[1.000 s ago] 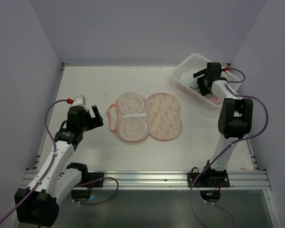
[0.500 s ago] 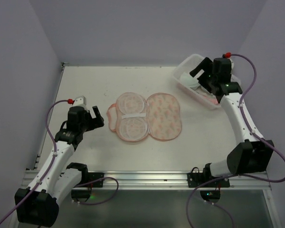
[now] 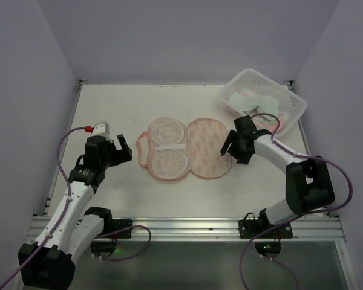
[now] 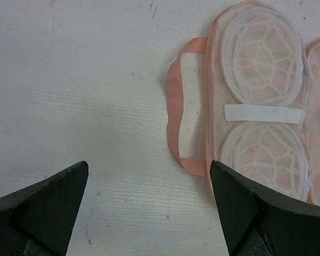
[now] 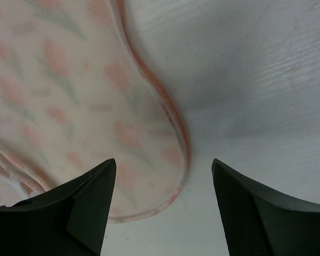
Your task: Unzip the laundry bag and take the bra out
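The laundry bag (image 3: 209,148) lies unzipped and spread flat in the middle of the table. Its left half (image 3: 164,148) shows white mesh cups and a white strap, its right half the orange pattern. The mint-green bra (image 3: 242,99) lies in the white basket (image 3: 254,72) at the back right. My right gripper (image 3: 232,148) is open and empty over the bag's right edge; in the right wrist view the patterned half (image 5: 69,80) and its rim lie between the jaws (image 5: 163,162). My left gripper (image 3: 124,152) is open and empty, left of the bag's pink loop (image 4: 180,106).
The basket also holds a pink item (image 3: 267,121) beside the bra. Purple walls close in the table on the left, back and right. The bag's mesh half (image 4: 258,106) fills the right of the left wrist view.
My right arm has swung from the basket down and left to the bag's right edge, with nothing in its jaws. The bra stays in the basket. The left arm has barely moved.
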You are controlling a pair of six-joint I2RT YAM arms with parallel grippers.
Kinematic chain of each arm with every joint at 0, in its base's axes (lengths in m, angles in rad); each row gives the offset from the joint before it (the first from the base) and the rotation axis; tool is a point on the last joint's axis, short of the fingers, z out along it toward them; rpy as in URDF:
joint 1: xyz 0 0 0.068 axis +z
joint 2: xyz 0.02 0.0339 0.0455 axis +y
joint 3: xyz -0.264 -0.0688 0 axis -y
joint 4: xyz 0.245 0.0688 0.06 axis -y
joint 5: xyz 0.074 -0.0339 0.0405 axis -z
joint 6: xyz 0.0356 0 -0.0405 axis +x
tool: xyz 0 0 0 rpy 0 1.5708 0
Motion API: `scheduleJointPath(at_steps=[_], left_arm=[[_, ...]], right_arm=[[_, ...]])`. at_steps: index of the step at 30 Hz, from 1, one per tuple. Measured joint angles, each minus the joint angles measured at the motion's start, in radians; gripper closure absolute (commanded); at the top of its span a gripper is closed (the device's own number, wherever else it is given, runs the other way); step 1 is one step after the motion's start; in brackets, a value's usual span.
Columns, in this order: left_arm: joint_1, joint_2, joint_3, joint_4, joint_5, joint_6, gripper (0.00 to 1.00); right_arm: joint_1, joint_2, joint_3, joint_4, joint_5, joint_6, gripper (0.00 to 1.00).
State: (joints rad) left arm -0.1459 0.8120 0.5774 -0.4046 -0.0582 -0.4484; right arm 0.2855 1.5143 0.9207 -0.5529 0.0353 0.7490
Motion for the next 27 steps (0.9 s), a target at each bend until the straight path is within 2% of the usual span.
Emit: scheduleJointPath(at_steps=[3,12,14,15,17,18,19,20,24,27], left_arm=[[0.0,-0.002,0.0,0.0,0.001,0.0,0.0],[0.0,-0.035,0.0,0.0,0.0,0.0,0.0],[0.0,-0.038,0.0,0.0,0.0,0.0,0.0],[0.0,-0.038,0.0,0.0,0.0,0.0,0.0],[0.0,-0.038,0.0,0.0,0.0,0.0,0.0],[0.0,-0.038,0.0,0.0,0.0,0.0,0.0],[0.0,-0.038,0.0,0.0,0.0,0.0,0.0],[0.0,-0.038,0.0,0.0,0.0,0.0,0.0],[0.0,-0.038,0.0,0.0,0.0,0.0,0.0],[0.0,-0.038,0.0,0.0,0.0,0.0,0.0]], right_arm=[[0.022,0.022,0.0,0.012,0.0,0.023,0.35],[0.057,0.136,0.027,0.024,-0.002,0.079,0.39],[0.063,0.146,0.035,0.024,-0.003,0.085,0.48],[0.065,0.151,0.039,0.023,-0.005,0.087,0.61],[0.073,0.166,0.045,0.028,-0.008,0.096,0.75],[0.077,0.172,0.048,0.033,-0.012,0.101,0.91],[0.082,0.178,0.05,0.038,-0.014,0.105,0.97],[0.086,0.181,0.05,0.041,-0.021,0.113,1.0],[0.097,0.17,0.05,0.03,-0.004,0.116,1.0],[0.101,0.095,0.05,-0.018,0.028,0.098,1.0]])
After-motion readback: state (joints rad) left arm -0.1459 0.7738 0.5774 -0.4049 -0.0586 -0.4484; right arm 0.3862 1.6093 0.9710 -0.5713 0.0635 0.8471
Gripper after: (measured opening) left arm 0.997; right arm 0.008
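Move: The bag's open flap has its middle about 9 cm to the right hand's left and 2 cm farther out, 4 cm below; its right edge lies nearly under the fingers, 1 cm left. The bag's mesh half is some 26 cm left and 2 cm out. The white basket holding the bra stands about 16 cm right and 22 cm ahead. From the left hand, the flap lies roughly 34 cm right, 5 cm ahead and 12 cm down. The right fingers shut on the free right edge of the flap and pinch it: the hand slides left some 4 cm while sinking about as far to the table, half open at first, then closes fully. With the edge held, it rises about 2 cm and eases a little back to the right. ##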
